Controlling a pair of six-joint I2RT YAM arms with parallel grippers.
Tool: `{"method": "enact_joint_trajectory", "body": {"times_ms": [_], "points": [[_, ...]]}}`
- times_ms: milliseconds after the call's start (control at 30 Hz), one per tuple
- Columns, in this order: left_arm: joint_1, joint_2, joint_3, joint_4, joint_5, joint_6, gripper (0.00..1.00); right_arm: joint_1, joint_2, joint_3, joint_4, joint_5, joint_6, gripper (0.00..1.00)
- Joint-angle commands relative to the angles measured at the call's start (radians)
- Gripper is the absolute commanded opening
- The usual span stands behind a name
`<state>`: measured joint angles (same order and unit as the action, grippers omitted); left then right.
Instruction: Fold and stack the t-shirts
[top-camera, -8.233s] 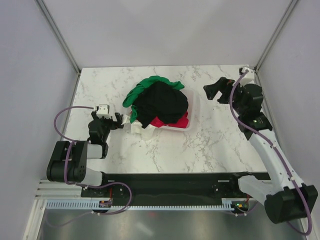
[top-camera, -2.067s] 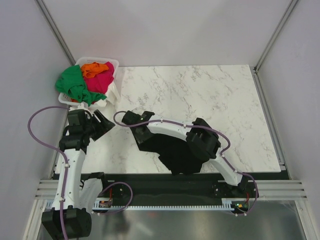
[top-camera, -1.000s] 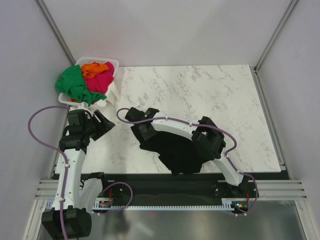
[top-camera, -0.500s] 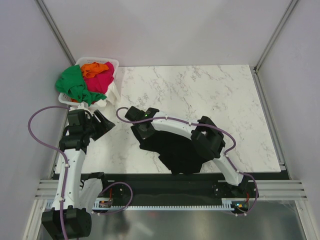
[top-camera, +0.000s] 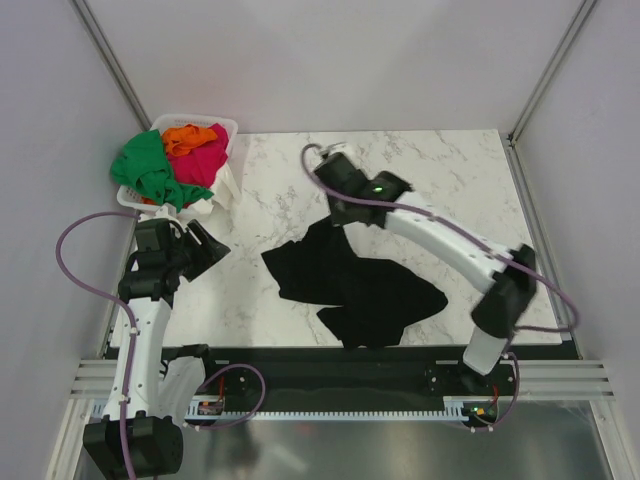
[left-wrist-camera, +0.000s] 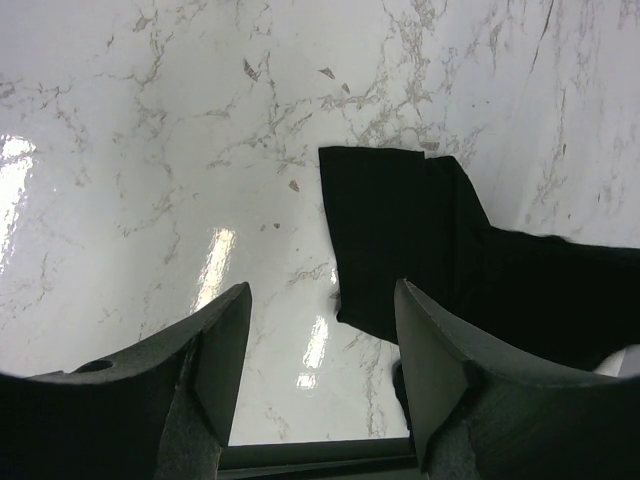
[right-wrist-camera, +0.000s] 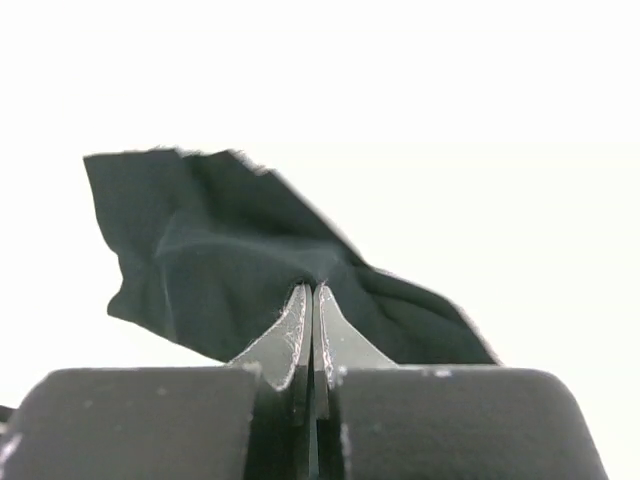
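Observation:
The large black t-shirt (top-camera: 350, 285) lies crumpled on the marble table near the front edge, with one part drawn up toward the far side. My right gripper (top-camera: 340, 212) is shut on that raised part; in the right wrist view the jaws (right-wrist-camera: 312, 290) pinch a fold of the black t-shirt (right-wrist-camera: 200, 250). My left gripper (top-camera: 208, 248) hovers open left of the shirt, holding nothing. In the left wrist view its fingers (left-wrist-camera: 222, 345) frame bare marble, and a corner of the black t-shirt (left-wrist-camera: 400, 235) lies just ahead. Green (top-camera: 145, 170), orange (top-camera: 185, 136) and pink-red (top-camera: 206, 160) t-shirts sit piled in the basket.
The white slotted basket (top-camera: 226, 180) stands at the table's far left corner, close behind my left arm. Grey walls with metal posts enclose the table on three sides. A black rail with cables runs along the near edge.
My right gripper has shut on the black t-shirt and swung from its left edge up toward the far middle, dragging a part of the shirt with it. The left arm has moved up and sideways.

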<state>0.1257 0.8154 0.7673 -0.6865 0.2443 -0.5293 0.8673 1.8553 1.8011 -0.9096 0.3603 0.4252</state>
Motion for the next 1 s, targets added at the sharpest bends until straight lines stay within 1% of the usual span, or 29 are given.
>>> {"method": "enact_joint_trajectory", "body": {"times_ms": [0,33,67,233,300,367,400,433,500,533,600,633,833,900,967], "points": [[-0.004,-0.013,0.006,0.015,0.006,0.037,0.66,-0.079,-0.319,-0.115,-0.035,0.118,-0.005,0.00],[-0.005,-0.012,0.004,0.013,0.006,0.037,0.66,-0.102,-0.367,-0.147,-0.037,0.126,-0.005,0.00],[-0.003,-0.009,0.007,0.015,0.007,0.037,0.66,-0.112,-0.454,-0.205,-0.040,0.144,-0.005,0.00],[-0.005,0.048,0.004,0.033,0.032,0.025,0.66,-0.131,-0.654,-0.338,-0.067,0.200,0.023,0.00],[-0.015,0.085,-0.003,0.064,0.046,0.003,0.66,-0.134,-0.683,-0.396,-0.069,0.213,0.032,0.00],[-0.060,0.120,-0.010,0.114,0.041,-0.014,0.66,-0.139,-0.712,-0.439,-0.080,0.232,0.055,0.00],[-0.083,0.139,-0.002,0.125,0.014,-0.029,0.66,-0.140,-0.719,-0.451,-0.083,0.241,0.061,0.00],[-0.148,0.192,0.004,0.134,-0.003,-0.035,0.66,-0.146,-0.726,-0.463,-0.086,0.247,0.069,0.00],[-0.207,0.249,0.039,0.157,-0.055,-0.040,0.66,-0.154,-0.751,-0.497,-0.087,0.265,0.086,0.00],[-0.262,0.316,0.055,0.162,-0.072,-0.040,0.66,-0.162,-0.758,-0.508,-0.087,0.273,0.092,0.00],[-0.305,0.384,0.096,0.176,-0.114,-0.035,0.65,-0.175,-0.789,-0.537,-0.089,0.290,0.101,0.00],[-0.331,0.443,0.108,0.183,-0.123,-0.034,0.65,-0.192,-0.806,-0.546,-0.092,0.304,0.103,0.00],[-0.365,0.646,0.184,0.238,-0.168,-0.024,0.63,-0.249,-0.828,-0.585,-0.092,0.293,0.069,0.00],[-0.373,0.724,0.217,0.234,-0.203,-0.012,0.62,-0.257,-0.826,-0.600,-0.091,0.289,0.066,0.00],[-0.379,0.764,0.231,0.231,-0.221,-0.009,0.62,-0.263,-0.828,-0.609,-0.083,0.281,0.058,0.00]]}}
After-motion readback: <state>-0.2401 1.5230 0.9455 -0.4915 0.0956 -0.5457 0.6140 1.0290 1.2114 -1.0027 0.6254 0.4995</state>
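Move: The shut right fingers already hold the black t-shirt's raised edge; its right tip, the side it is being taken to, lies about 24 cm to the right and 12 cm back, some 16 cm lower. The shirt's left corner is roughly 14 cm left and 3 cm back of that hand. From the open left hand this corner lies about 6 cm ahead, 12 cm right and 13 cm down, with the basket of shirts some 22 cm ahead and 4 cm left. Still pinching the black t-shirt, the right hand sweeps it some 25 cm to the right and 8 cm back, towards the shirt's right tip, arching about 15 cm up before sinking to end 6 cm higher, wrist turning clockwise by nearly 30 degrees. The left hand, fingers kept open, starts later, dropping about 11 cm while reaching right and forward to the shirt's left corner, fingertips tipping down 20 degrees. ##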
